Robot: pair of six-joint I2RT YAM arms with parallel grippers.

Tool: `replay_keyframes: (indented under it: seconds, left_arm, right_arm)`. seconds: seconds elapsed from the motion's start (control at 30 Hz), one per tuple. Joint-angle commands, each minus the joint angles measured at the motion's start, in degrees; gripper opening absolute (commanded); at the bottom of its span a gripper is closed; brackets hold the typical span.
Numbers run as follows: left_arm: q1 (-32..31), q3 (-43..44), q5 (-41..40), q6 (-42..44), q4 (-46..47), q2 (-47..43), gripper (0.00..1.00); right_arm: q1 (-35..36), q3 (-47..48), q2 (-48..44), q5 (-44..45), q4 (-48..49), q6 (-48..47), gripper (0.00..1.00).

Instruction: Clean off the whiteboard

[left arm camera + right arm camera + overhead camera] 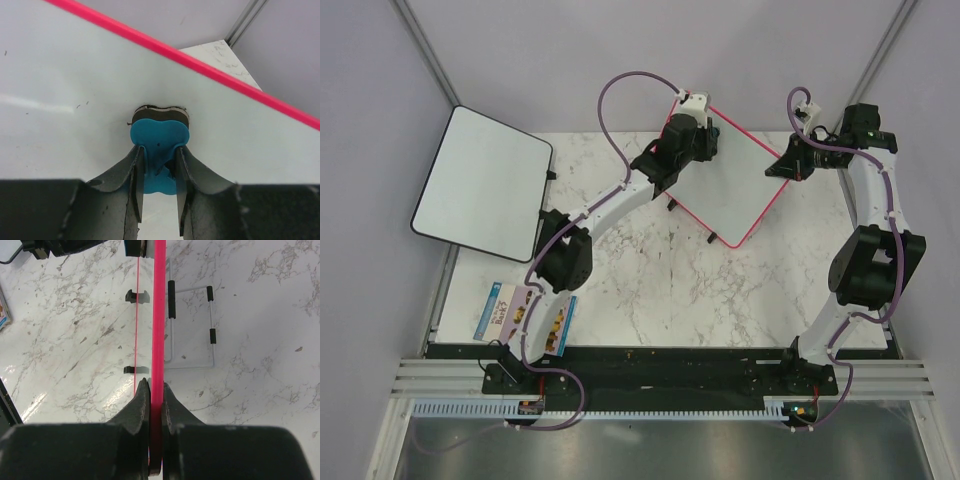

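The whiteboard [730, 195], white with a pink frame, stands tilted at the middle of the marble table. My left gripper [705, 145] is over its far upper part, shut on a blue eraser [159, 135] whose dark felt face presses against the white surface [75, 75]. A few tiny grey specks [80, 105] show left of the eraser. The pink frame [200, 62] runs diagonally above it. My right gripper [782, 168] is shut on the board's right edge, with both fingers clamped on the pink frame [159, 315] seen edge-on, gripper [156, 387].
A second white board with a black frame [485, 185] overhangs the table's far left corner. One printed sheet [505, 310] lies near the left arm's base. Behind the whiteboard a wire stand [192, 325] rests on the marble; small black feet [136, 296] sit beside the frame.
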Motion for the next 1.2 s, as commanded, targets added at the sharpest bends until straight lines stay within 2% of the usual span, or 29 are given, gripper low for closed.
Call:
replay_keyframes:
  seconds: [0.0,0.2,0.43,0.53,0.77,1.03,1.17]
  left_arm:
    - [1.33,-9.73,0.47,-3.23,0.09,-1.17,0.02]
    - [1.42,-18.71,-1.37,-9.56,0.28,-3.02,0.02]
    - [1.25,-24.78,0.21,-19.39,-1.21,-3.81,0.02]
    - [0.37,-27.68,0.56,-21.07,-1.57,-4.25,0.02]
    - [-4.29,-34.1,-0.24,-21.96,0.44,-5.92,0.02]
    - [-13.33,-34.55,-1.02,-17.31,6.33,-6.0,0.02]
    - [-15.37,-36.03,-3.39,-16.77,7.92,-8.11,0.02]
  right_arm:
    - [5.5,-6.81,5.91,8.43,-17.18,-12.96,0.0]
    - [5.5,-7.07,6.0,8.34,-17.18,-13.14,0.0]
    - [5.5,-7.34,5.82,8.25,-17.09,-13.31,0.0]
    - [5.5,-7.34,5.74,8.16,-17.18,-13.31,0.0]
    - [5.5,-7.6,5.73,8.07,-17.18,-13.49,0.0]
    - [5.59,-7.78,5.38,7.99,-17.01,-13.4,0.0]
    - [5.5,-7.87,5.3,7.9,-17.09,-13.49,0.0]
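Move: The left hand grips the eraser high on the leaning whiteboard, near its upper rim; the lower rim at the right foot clip lies about 15 cm back, 2 cm right and 20 cm below. The left foot clip is some 7 cm back, 7 cm left and 20 cm down, and the right gripper, pinching the board's rim, about 8 cm back, 15 cm right and 2 cm lower. From the right hand, the right foot clip is roughly 8 cm back, 13 cm left and 18 cm down. The left hand, still pinching the eraser against the whiteboard, wipes down some 20 cm and back 15 cm to the lower rim by the right foot clip, steeply down at first with a 4 cm bow to the left, then mostly back and right again. Its fingers tip about 25 degrees farther down, while the right hand keeps its hold on the rim and gives only about a centimetre near the end. ##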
